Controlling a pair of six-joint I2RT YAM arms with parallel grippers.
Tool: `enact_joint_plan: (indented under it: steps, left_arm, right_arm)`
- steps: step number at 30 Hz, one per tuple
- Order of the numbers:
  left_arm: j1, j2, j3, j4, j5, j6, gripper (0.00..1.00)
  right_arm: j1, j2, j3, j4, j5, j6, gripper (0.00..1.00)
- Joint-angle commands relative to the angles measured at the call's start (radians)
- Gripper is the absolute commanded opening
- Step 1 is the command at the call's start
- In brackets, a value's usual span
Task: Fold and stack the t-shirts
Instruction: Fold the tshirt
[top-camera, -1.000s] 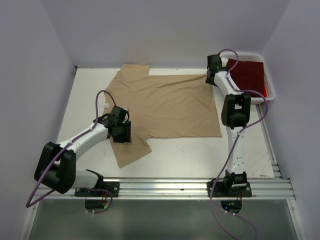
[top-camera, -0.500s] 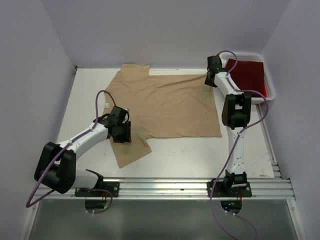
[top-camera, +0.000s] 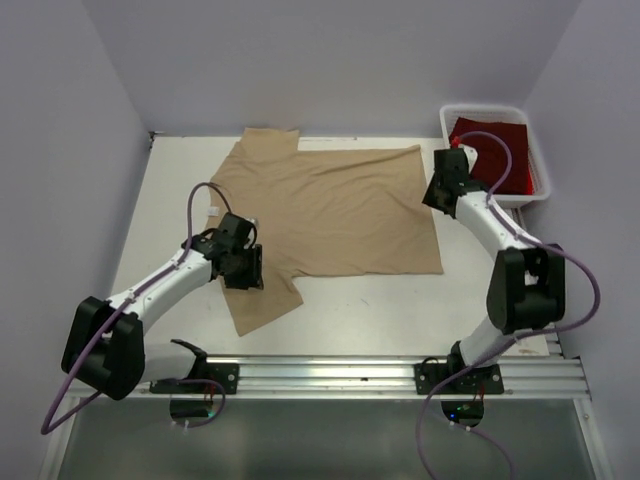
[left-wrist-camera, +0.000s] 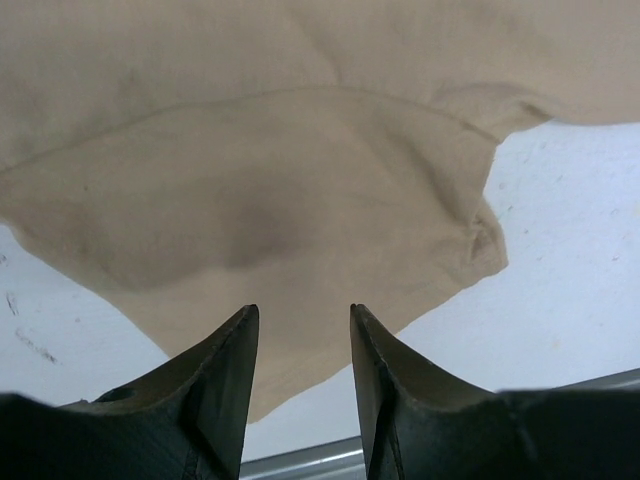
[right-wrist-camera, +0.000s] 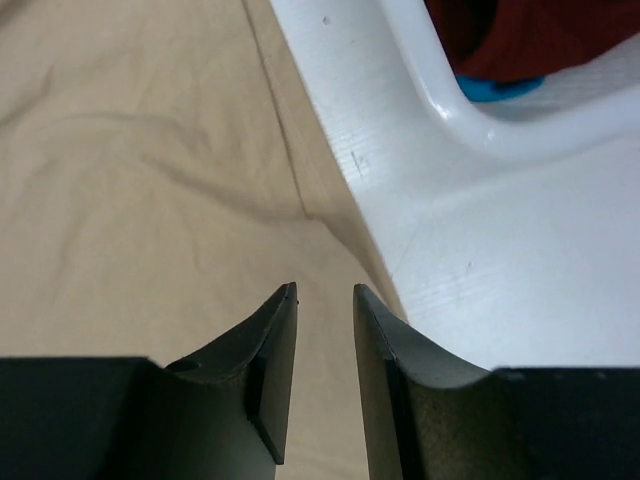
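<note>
A tan t-shirt (top-camera: 330, 205) lies spread flat on the white table, neck to the left, one sleeve at the back and one (top-camera: 262, 300) toward the near edge. My left gripper (top-camera: 245, 274) hovers over that near sleeve (left-wrist-camera: 290, 210), open, nothing between its fingers (left-wrist-camera: 225, 385). My right gripper (top-camera: 436, 195) hangs over the tan shirt's right hem (right-wrist-camera: 300, 190), open with a narrow gap and holding nothing. The dark red t-shirt (top-camera: 497, 150) lies bunched in the bin, and the right wrist view (right-wrist-camera: 535, 35) shows it too.
The white plastic bin (top-camera: 541, 160) stands at the back right corner; its rounded corner (right-wrist-camera: 440, 100) sits close to the right gripper, with something blue (right-wrist-camera: 495, 88) under the red cloth. A metal rail (top-camera: 330, 375) runs along the near edge. Walls enclose three sides.
The right arm has pulled back from the shirt's far right corner toward me along the hem, its elbow swinging out to the right. The left arm has hardly moved.
</note>
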Motion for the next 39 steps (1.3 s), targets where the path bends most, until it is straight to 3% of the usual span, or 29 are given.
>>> enact_joint_plan:
  steps: [1, 8, 14, 21, 39]
  left_arm:
    - [-0.021, 0.011, 0.043, -0.151, 0.026, 0.001, 0.46]
    - [-0.125, 0.019, 0.067, -0.326, -0.034, -0.005, 0.46]
    - [-0.133, 0.069, 0.035, -0.319, -0.038, -0.011, 0.44]
    - [-0.139, 0.183, -0.003, -0.261, -0.036, -0.017, 0.43]
    - [-0.163, 0.192, -0.033, -0.264, -0.026, -0.034, 0.43]
  right_arm:
    - [0.032, -0.152, -0.126, 0.030, -0.016, 0.047, 0.33]
    - [0.115, -0.363, -0.275, -0.039, -0.008, 0.049, 0.33]
    - [0.149, -0.465, -0.292, -0.082, -0.010, 0.050, 0.33]
    - [0.149, -0.512, -0.334, -0.103, -0.007, 0.035, 0.33]
    - [0.149, -0.554, -0.358, -0.125, 0.033, 0.035, 0.33]
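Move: The shirt's near sleeve tip lies about 11 cm back of the left hand, 2 cm to its left and 6 below. That sleeve's other corner is some 4 cm back and 12 right of the left hand, the notch at the shirt's side 4 ahead and 10 right. From the right hand, the near hem corner is roughly 15 cm back, 3 right and 12 below; the far hem corner is about 20 ahead and 1 right, the bin of dark red cloth 18 ahead and 22 right. The left hand draws back about 10 cm over the near sleeve, first almost level, then sinking some 5 cm as its fingers swing to point straight down, and eases to a stop low over the sleeve tip with the half-open fingers on either side of it; touch can't be made out. Meanwhile the empty right hand, fingers kept partly open, comes back about 12 cm along the hem towards the near hem corner, drifting left and rising some 3 cm, so that it ends still well above the cloth. ##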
